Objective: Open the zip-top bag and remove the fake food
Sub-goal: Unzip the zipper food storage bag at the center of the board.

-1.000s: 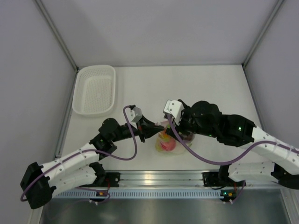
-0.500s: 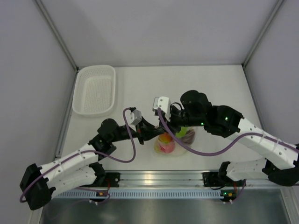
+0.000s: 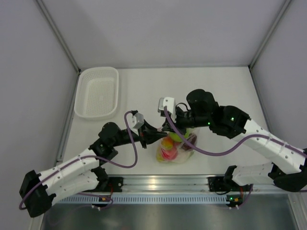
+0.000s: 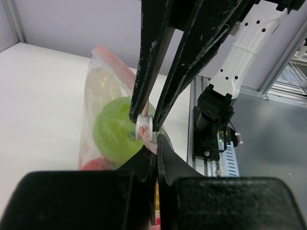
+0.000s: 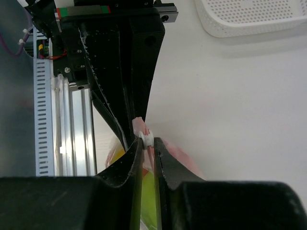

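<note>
The zip-top bag lies near the table's front, clear, with a pink zip strip along its top. Inside it shows the fake food: a green fruit, plus red and yellow pieces. My left gripper is shut on the corner of the zip strip. My right gripper meets it head-on, with its fingers closed on the small white zip slider. Seen from above, the left gripper and right gripper join at the bag's upper left corner.
A white perforated basket stands at the back left of the table. The aluminium rail with the arm bases runs along the near edge. Grey walls enclose the table on three sides.
My right gripper has swung left to the bag's corner and closed from wide open onto the slider. The left gripper has kept its hold, and the bag has shifted slightly.
</note>
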You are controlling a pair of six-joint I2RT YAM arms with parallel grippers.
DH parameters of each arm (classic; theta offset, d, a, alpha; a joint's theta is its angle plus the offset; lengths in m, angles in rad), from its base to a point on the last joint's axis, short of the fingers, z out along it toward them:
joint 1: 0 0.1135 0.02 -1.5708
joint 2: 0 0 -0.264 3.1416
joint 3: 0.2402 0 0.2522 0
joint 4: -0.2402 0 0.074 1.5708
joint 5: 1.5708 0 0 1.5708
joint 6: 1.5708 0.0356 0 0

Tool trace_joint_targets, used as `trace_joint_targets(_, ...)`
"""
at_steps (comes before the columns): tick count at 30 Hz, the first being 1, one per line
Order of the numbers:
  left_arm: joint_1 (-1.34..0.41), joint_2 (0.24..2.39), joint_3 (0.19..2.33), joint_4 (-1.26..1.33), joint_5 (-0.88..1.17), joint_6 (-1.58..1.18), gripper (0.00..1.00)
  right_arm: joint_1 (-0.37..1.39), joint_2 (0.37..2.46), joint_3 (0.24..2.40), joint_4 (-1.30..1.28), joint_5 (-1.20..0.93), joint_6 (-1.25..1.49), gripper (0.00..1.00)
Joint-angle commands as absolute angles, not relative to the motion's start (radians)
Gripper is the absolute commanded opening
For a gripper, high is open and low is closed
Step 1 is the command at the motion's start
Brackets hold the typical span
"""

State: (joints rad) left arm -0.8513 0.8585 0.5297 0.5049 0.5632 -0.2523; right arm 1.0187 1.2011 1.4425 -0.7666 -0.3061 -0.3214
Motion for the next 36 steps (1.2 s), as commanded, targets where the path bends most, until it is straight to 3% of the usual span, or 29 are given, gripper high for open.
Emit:
trace_joint_targets(1,-0.854,0.831,0.569,0.539,0.526,-0.207,0.0,1.005,1.195,1.457,-0.755,-0.321,-0.319,0.0)
trace_joint_targets(5,-0.854,0.813,0.58,0.496,0.459,-0.183,0.0,0.991,1.146,1.417,-0.723,-0.282,-0.304,0.0)
trace_joint_targets(22,-0.854,0.831,0.624,0.468,0.515,-0.161,0.0,0.939,1.098,1.325,-0.686,-0.247,-0.299,0.0)
trace_joint_targets(36,-0.853,0.833,0.753,0.273,0.45,-0.06,0.0,0.882,0.945,1.17,-0.689,-0.152,-0.258,0.0)
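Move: The white slider is already in the right fingers. The far end of the zip, where it is headed, lies about 14 cm to the right of that hand, 4 cm farther out and some 7 cm lower. The green fruit is about 4 cm right, 2 cm back and 7 cm below; the orange fruit is straight left-right in line, 6 cm back and 10 cm below. The left hand, pinching the near zip corner, has the slider 3 cm to its right, 1 cm ahead and level. Drawing the slider along the zip, the right hand keeps its pinch and goes to its right about 5 cm, sinking some 3 cm and edging forward 2 cm; it creeps at first, then pulls faster, turning roughly 10 degrees clockwise. The left hand keeps the zip corner pinched, easing forward about 2 cm as the wrist tilts slightly. ##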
